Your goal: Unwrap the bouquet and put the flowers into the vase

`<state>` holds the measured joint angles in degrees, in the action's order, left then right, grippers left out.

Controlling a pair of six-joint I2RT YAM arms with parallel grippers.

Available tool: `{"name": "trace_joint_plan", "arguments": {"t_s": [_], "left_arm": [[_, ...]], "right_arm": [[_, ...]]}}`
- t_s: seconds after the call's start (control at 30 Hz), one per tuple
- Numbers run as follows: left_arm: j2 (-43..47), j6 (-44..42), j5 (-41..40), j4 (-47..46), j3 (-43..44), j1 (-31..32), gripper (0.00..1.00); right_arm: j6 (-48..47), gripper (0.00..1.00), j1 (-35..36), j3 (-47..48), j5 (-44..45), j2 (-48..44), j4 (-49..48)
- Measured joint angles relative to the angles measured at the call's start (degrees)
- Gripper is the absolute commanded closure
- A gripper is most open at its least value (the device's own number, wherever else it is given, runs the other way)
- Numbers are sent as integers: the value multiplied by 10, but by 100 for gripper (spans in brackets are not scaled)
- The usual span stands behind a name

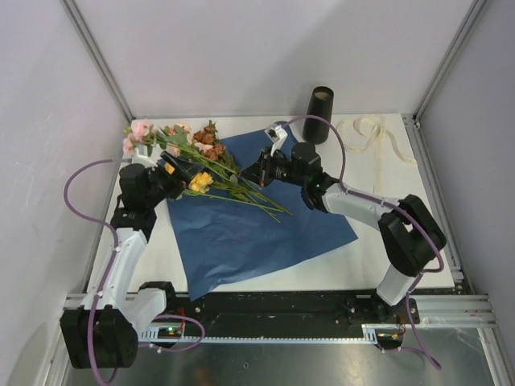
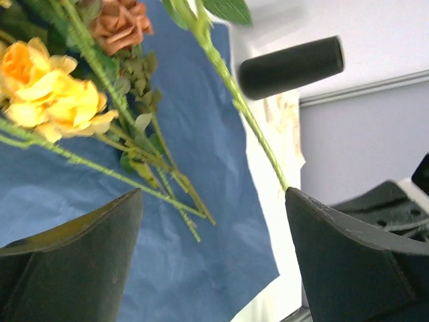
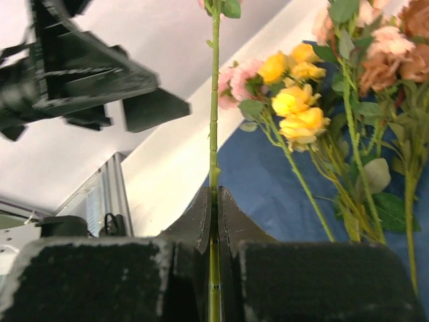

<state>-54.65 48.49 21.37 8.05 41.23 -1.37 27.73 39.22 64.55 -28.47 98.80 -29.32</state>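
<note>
The blue paper (image 1: pixel 257 225) lies spread flat, unwrapped. The flowers (image 1: pixel 197 153), pink, peach, yellow and brownish-red roses, lie across its upper left corner. My right gripper (image 1: pixel 257 172) is shut on one green stem (image 3: pixel 214 121), pinched between its jaws (image 3: pixel 214 198). My left gripper (image 1: pixel 173 175) hovers over the blooms, open (image 2: pixel 213 194), with nothing between its fingers. A long stem (image 2: pixel 234 100) runs down to its right fingertip (image 2: pixel 295 201). The yellow rose (image 2: pixel 47 94) lies below it. The black vase (image 1: pixel 319 113) stands upright at the back, apart from both grippers.
A cream ribbon (image 1: pixel 374 133) lies loose on the white table at the back right, beside the vase. Grey walls and metal frame rails close in the table on three sides. The left arm's purple cable (image 1: pixel 76 181) loops out to the left.
</note>
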Motion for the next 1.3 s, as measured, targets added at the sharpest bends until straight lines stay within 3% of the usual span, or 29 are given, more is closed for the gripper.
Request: {"name": "trace_joint_plan", "arguments": {"t_s": [0.1,0.3,0.53,0.63,0.7,0.77,0.87,0.97,1.1,1.3], "left_arm": [[-10,26,-1,-59,-10,3,13],[-20,56,-5,-136,-23,4,35],[-19,69,-8,-185,-48,25,85],[-18,66,4,-203,-48,29,97],[-16,65,14,-210,-48,31,99],[-14,59,25,-214,-48,33,100],[-15,30,47,-203,-40,37,100],[-16,-37,62,-132,-1,58,100],[-10,-130,65,-49,54,106,100],[10,-210,77,25,63,165,100]], "right_arm": [[8,100,10,-21,1,-24,-26],[17,100,42,-71,11,-60,-54],[18,100,90,-103,33,-76,-66],[16,100,106,-107,43,-76,-64],[16,92,113,-109,47,-75,-61],[16,72,116,-109,46,-75,-55],[20,51,112,-109,40,-75,-46],[30,37,97,-113,36,-89,-31],[36,28,69,-115,48,-136,-14],[36,27,55,-75,66,-177,-11]]}}
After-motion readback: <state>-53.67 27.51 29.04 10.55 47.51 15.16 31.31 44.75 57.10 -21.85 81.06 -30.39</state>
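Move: The pink rose stem in the right gripper slants up leftwards and passes about 5 cm ahead of the open left gripper, 2 cm to its right and 4 cm above it. Some 16 cm below the left hand lie the yellow roses, 9 cm ahead; the loose stems cross 7 cm ahead and 10 cm to its right, about 18 cm down. From the right hand, the left gripper is roughly 12 cm to the left, 1 cm back and 1 cm lower. Draw the right gripper back about 10 cm and slightly left, carrying the stem to the left gripper, while the left eases forward and up and shuts on it. Then open the right fingers to let go and lift them clear; carry the stem right and back with the left hand, turning it clockwise some 30 degrees. ##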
